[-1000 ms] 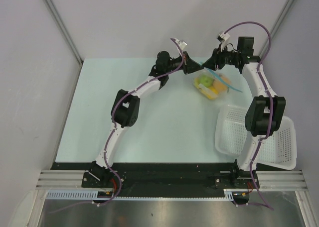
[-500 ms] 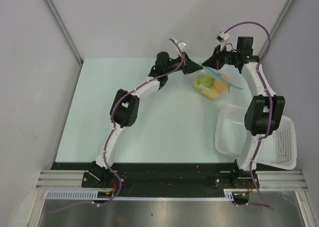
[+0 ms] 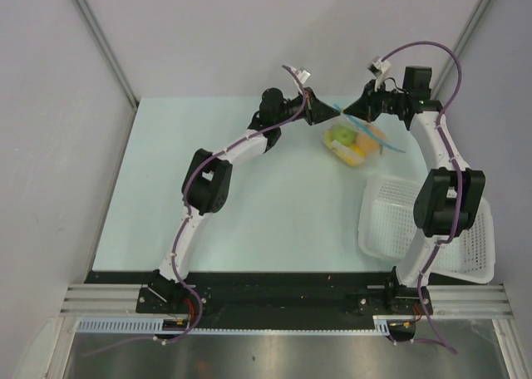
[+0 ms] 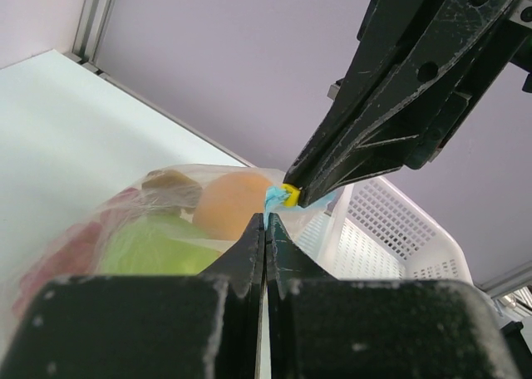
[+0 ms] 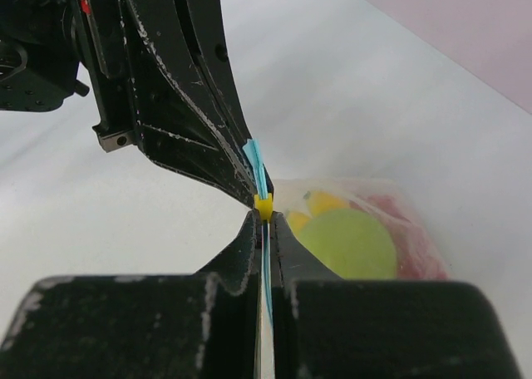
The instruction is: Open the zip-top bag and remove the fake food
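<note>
The clear zip-top bag [image 3: 356, 144] hangs above the far table, held by its blue zip strip [image 3: 366, 131]. Inside are fake fruits: a green apple [image 3: 341, 135], an orange [image 4: 231, 204], yellow pieces [image 5: 324, 203] and a red cluster [image 5: 397, 221]. My left gripper [image 3: 334, 110] is shut on the strip's left end [image 4: 273, 198]. My right gripper [image 3: 347, 110] faces it tip to tip, shut on the strip at its yellow slider [image 5: 263, 204]. The slider also shows in the left wrist view [image 4: 290, 194].
A white perforated basket [image 3: 391, 221] lies tilted at the near right, partly under the right arm; its wall shows in the left wrist view [image 4: 391, 238]. Grey walls close the table on the far and side edges.
The right arm's wrist has moved to the right and slightly nearer while its fingertips stay at the strip. The bag and the left gripper have barely moved.
</note>
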Action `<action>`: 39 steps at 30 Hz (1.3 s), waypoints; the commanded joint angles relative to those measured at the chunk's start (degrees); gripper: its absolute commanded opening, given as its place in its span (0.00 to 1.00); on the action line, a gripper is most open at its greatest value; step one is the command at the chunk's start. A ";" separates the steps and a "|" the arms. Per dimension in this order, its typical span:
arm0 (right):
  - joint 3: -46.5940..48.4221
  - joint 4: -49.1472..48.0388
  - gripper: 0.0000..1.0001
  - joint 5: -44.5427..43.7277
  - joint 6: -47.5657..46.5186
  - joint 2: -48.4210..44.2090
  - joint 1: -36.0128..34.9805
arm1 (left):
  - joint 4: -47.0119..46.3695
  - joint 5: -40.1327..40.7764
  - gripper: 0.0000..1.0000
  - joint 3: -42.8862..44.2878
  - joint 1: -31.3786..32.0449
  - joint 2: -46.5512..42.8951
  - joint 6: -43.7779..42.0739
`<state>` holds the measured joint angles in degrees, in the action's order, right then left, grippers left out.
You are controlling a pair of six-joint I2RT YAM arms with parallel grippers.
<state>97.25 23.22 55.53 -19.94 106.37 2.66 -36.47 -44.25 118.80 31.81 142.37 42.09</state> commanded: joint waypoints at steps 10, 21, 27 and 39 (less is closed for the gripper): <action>-11.37 3.58 0.00 -14.71 -0.82 -10.91 2.79 | 0.35 6.98 0.00 0.64 -2.36 -5.35 0.01; -19.82 15.26 0.00 -32.92 2.19 -23.38 4.64 | 6.85 7.42 0.00 5.39 -4.57 -3.32 -1.74; -24.82 20.36 0.00 -40.13 2.27 -27.08 5.08 | 5.62 8.21 0.00 4.33 -4.83 -3.32 0.45; -25.72 10.90 0.48 -33.39 3.07 -31.84 2.89 | 5.62 5.32 0.00 5.30 -3.78 -2.18 0.98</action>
<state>67.40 42.11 17.69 -17.78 74.85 7.60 -28.95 -37.47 121.84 27.22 142.39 42.52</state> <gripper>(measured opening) 0.315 0.003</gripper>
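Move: My right fingers already pinch the yellow slider, and my left hand, with the slider some 2 cm to its right, grips the near end of the blue zip. The zip's far end, where the slider has to go, is about 10 cm back, 14 cm to the right and 7 cm below my right hand. The green fruit hangs some 12 cm below that hand, 3 cm ahead and 1 cm left; the white crate's middle is roughly 22 cm back, 20 cm right and 17 cm down. Keeping the slider pinched, I draw it along the blue zip with my right hand, back and to the right and sinking, about 21 cm in all, while the wrist swings some 35 degrees clockwise and tips down. My left hand keeps its pinch and pulls the other way, about 7 cm forward and left. Past the zip's far end my right fingers start to open, clear of the slider, and that hand eases slightly back up. ##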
